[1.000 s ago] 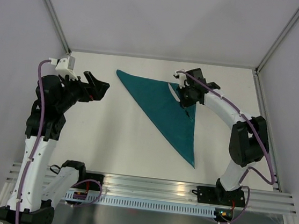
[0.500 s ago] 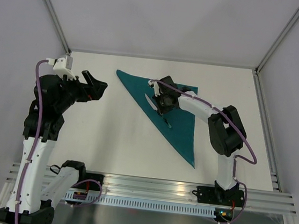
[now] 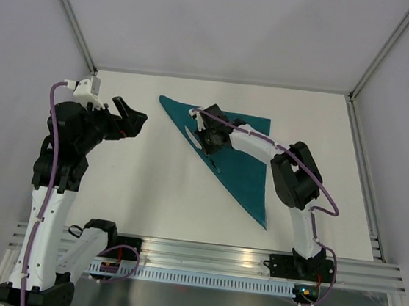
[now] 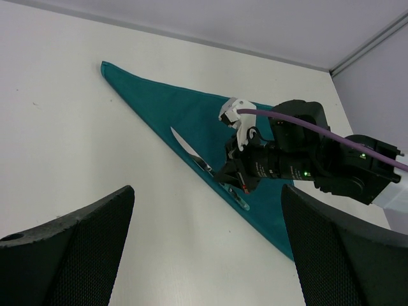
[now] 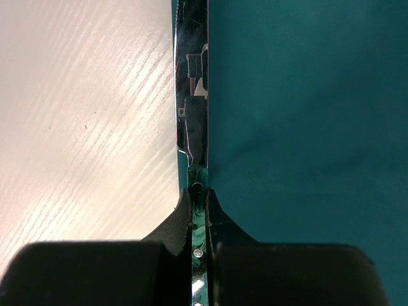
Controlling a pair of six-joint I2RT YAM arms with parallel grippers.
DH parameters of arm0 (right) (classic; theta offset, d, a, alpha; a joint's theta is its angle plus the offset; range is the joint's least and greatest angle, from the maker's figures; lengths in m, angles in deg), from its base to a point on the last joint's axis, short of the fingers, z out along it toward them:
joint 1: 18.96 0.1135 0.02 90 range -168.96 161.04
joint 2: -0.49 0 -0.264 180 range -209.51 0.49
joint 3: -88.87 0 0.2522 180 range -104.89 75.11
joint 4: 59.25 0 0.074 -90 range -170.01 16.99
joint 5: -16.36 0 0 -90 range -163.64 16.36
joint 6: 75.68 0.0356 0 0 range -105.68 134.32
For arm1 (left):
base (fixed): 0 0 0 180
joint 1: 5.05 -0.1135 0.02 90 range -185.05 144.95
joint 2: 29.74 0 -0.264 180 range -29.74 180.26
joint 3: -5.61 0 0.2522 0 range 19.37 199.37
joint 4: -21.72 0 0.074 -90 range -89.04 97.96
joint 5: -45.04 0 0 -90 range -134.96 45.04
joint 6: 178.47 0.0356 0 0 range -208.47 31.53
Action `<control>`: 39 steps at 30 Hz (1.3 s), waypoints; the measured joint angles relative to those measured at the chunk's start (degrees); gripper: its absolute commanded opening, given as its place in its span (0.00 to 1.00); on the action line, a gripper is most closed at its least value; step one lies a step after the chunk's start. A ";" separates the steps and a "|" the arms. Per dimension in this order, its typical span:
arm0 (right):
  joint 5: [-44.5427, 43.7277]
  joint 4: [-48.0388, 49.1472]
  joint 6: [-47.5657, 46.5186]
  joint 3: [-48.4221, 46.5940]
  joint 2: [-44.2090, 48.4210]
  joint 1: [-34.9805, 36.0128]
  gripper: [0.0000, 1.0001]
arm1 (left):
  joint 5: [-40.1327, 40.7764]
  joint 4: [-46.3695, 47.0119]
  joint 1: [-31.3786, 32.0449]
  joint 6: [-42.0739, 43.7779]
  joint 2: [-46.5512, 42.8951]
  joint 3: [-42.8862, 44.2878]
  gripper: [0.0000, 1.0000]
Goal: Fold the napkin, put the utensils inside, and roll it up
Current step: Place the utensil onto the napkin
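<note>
The teal napkin (image 3: 247, 158) lies folded into a triangle on the white table, also seen in the left wrist view as the napkin (image 4: 185, 115). My right gripper (image 3: 210, 145) is shut on the handle of a silvery knife (image 3: 190, 134), one of the utensils. The knife (image 5: 191, 95) runs along the napkin's (image 5: 306, 127) long diagonal edge, blade pointing to the far left. I cannot tell whether it touches the cloth. The left wrist view shows the knife (image 4: 183, 145) in the right gripper (image 4: 233, 178). My left gripper (image 3: 130, 118) hovers open and holds nothing, left of the napkin.
White walls close the table at the back and both sides. A metal rail (image 3: 208, 253) with the arm bases runs along the near edge. Bare white table (image 3: 156, 184) lies between the left gripper and the napkin.
My right arm has swung left across the napkin, carrying the knife from the cloth's right part to its diagonal edge. The left arm has hardly moved.
</note>
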 measured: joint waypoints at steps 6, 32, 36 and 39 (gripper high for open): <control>-0.04 0.11 0.17 -1.07 -2.10 0.48 0.01 | 0.04 -0.02 0.00 0.00 0.02 0.00 1.00; -0.35 0.33 0.20 -1.18 -2.80 0.48 0.20 | 1.38 -0.17 0.00 0.02 0.72 0.00 1.00; -0.28 0.31 0.20 -1.20 -2.80 0.48 0.27 | 1.40 -0.20 0.00 0.02 0.81 0.00 1.00; -0.20 0.20 0.20 -1.44 -2.80 0.48 0.31 | 1.42 -0.20 0.00 0.02 0.79 0.00 1.00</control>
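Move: The right hand already holds the knife by the handle just behind the blade, its middle about 1 cm ahead and 1 cm left. The landing spot beside the napkin's diagonal fold is straight below, some 2 cm down. From this hand, the napkin's left corner is about 18 cm ahead and 17 cm left, and its near corner some 23 cm back and 20 cm right. From the idle left hand, that spot lies roughly 10 cm ahead, 19 cm right and 32 cm below. Right hand lowers the knife some 1.5 cm onto the napkin, holds still, then partly opens, releasing the handle. ##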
